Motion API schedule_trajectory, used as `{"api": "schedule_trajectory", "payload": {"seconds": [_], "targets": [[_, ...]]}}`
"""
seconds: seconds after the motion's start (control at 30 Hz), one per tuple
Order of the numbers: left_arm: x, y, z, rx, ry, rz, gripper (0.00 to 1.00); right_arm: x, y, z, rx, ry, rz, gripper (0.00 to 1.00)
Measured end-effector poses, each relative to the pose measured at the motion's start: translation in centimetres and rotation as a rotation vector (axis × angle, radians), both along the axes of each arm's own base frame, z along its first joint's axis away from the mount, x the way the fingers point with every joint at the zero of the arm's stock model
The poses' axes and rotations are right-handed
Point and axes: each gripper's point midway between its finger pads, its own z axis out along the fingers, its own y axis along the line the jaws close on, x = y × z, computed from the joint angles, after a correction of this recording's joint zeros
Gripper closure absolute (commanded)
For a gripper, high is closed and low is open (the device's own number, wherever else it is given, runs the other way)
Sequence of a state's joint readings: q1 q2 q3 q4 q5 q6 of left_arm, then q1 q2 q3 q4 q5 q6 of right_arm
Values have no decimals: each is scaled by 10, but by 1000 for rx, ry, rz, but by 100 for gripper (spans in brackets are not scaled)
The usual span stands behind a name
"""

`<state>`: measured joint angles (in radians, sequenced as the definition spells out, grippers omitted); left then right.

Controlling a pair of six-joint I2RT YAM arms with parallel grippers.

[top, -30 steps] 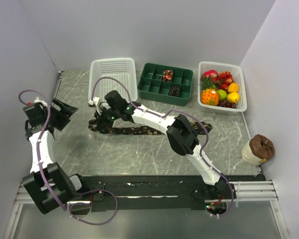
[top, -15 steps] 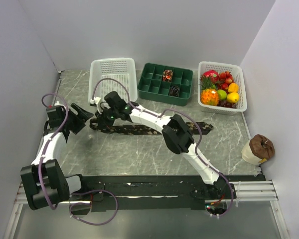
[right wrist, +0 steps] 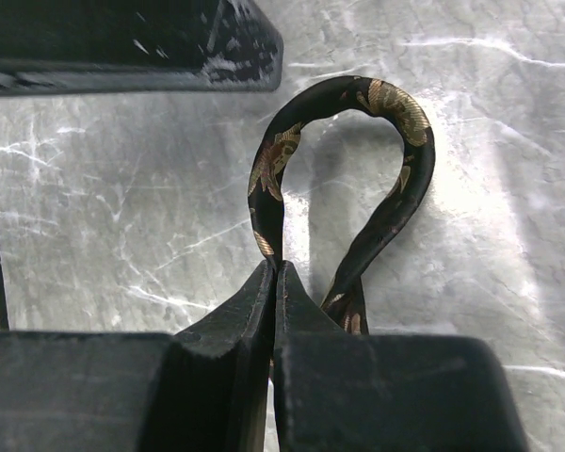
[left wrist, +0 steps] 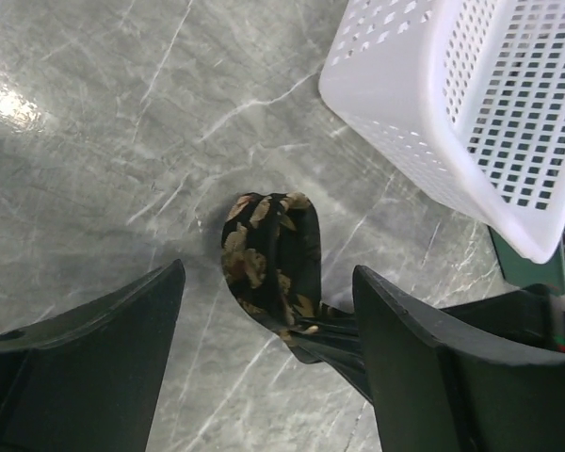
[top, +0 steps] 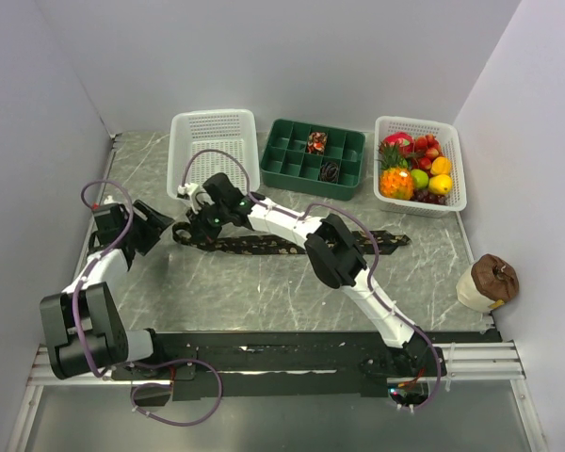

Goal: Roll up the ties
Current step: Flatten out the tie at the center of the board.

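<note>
A long black-brown tie (top: 264,247) with tan speckles lies across the middle of the table. My right gripper (top: 192,226) is shut on its left end, and the fabric stands up beyond the fingertips in a loop (right wrist: 405,122). In the right wrist view the right gripper (right wrist: 276,266) pinches one side of that loop. My left gripper (top: 162,227) is open just left of the loop, with the loop (left wrist: 268,250) near its fingertips and touching neither finger. In the left wrist view the left gripper (left wrist: 268,273) shows both fingers wide apart. A reddish coil (top: 316,142) and a dark coil (top: 330,171) sit in the green tray (top: 306,189).
An empty white basket (top: 212,146) stands just behind the loop, close to the left gripper's right finger (left wrist: 471,113). A white basket of toy fruit (top: 457,174) is at the back right. A brown and white object (top: 485,281) sits by the right wall.
The left arm swung in from the far left to the tie's looped end and its jaws narrowed a little. The right gripper shifted slightly with the tie, still shut on it.
</note>
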<state>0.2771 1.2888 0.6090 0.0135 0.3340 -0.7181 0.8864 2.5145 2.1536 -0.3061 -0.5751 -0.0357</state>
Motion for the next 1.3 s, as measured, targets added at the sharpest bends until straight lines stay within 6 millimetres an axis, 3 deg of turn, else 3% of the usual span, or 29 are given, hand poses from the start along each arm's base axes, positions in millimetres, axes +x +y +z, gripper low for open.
{"api": "schedule_trajectory", "payload": {"seconds": [0.5, 0.6, 0.8, 1.0, 1.3], "targets": [[6, -17, -24, 22, -19, -74, 30, -2, -1, -2, 14, 25, 8, 94], [12, -15, -29, 36, -25, -84, 36, -2, -4, -3, 18, 41, 12, 94], [22, -16, -41, 47, -1, -108, 61, 9, -11, 5, 46, 69, -4, 94], [31, -23, -40, 63, -10, -144, 96, 21, -18, 10, 67, 91, -27, 93], [32, -28, -41, 48, 21, -172, 99, 23, -19, 13, 70, 116, -48, 92]]}}
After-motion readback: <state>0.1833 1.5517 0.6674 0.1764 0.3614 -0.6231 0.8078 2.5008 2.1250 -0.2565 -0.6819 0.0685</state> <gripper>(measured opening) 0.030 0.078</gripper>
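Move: The looped end of the tie lies about 3 cm ahead of my open left hand, 4 cm to its right and 5 cm below. My right gripper, already pinching the tie, is some 9 cm to the left hand's right and 1 cm farther out. The white basket's middle is roughly 21 cm ahead and 13 cm right of my left hand. From my right hand, the loop is about 5 cm left, 1 cm ahead and slightly lower. I sink my left hand about 4 cm, easing it some 3 cm forward and 3 cm right to the tie's loop, turning a little clockwise, and shut its fingers on the loop's outer edge. My right hand keeps its pinch, first nearly still, then shifts about 2 cm forward and 2 cm right, rising about 1 cm. ##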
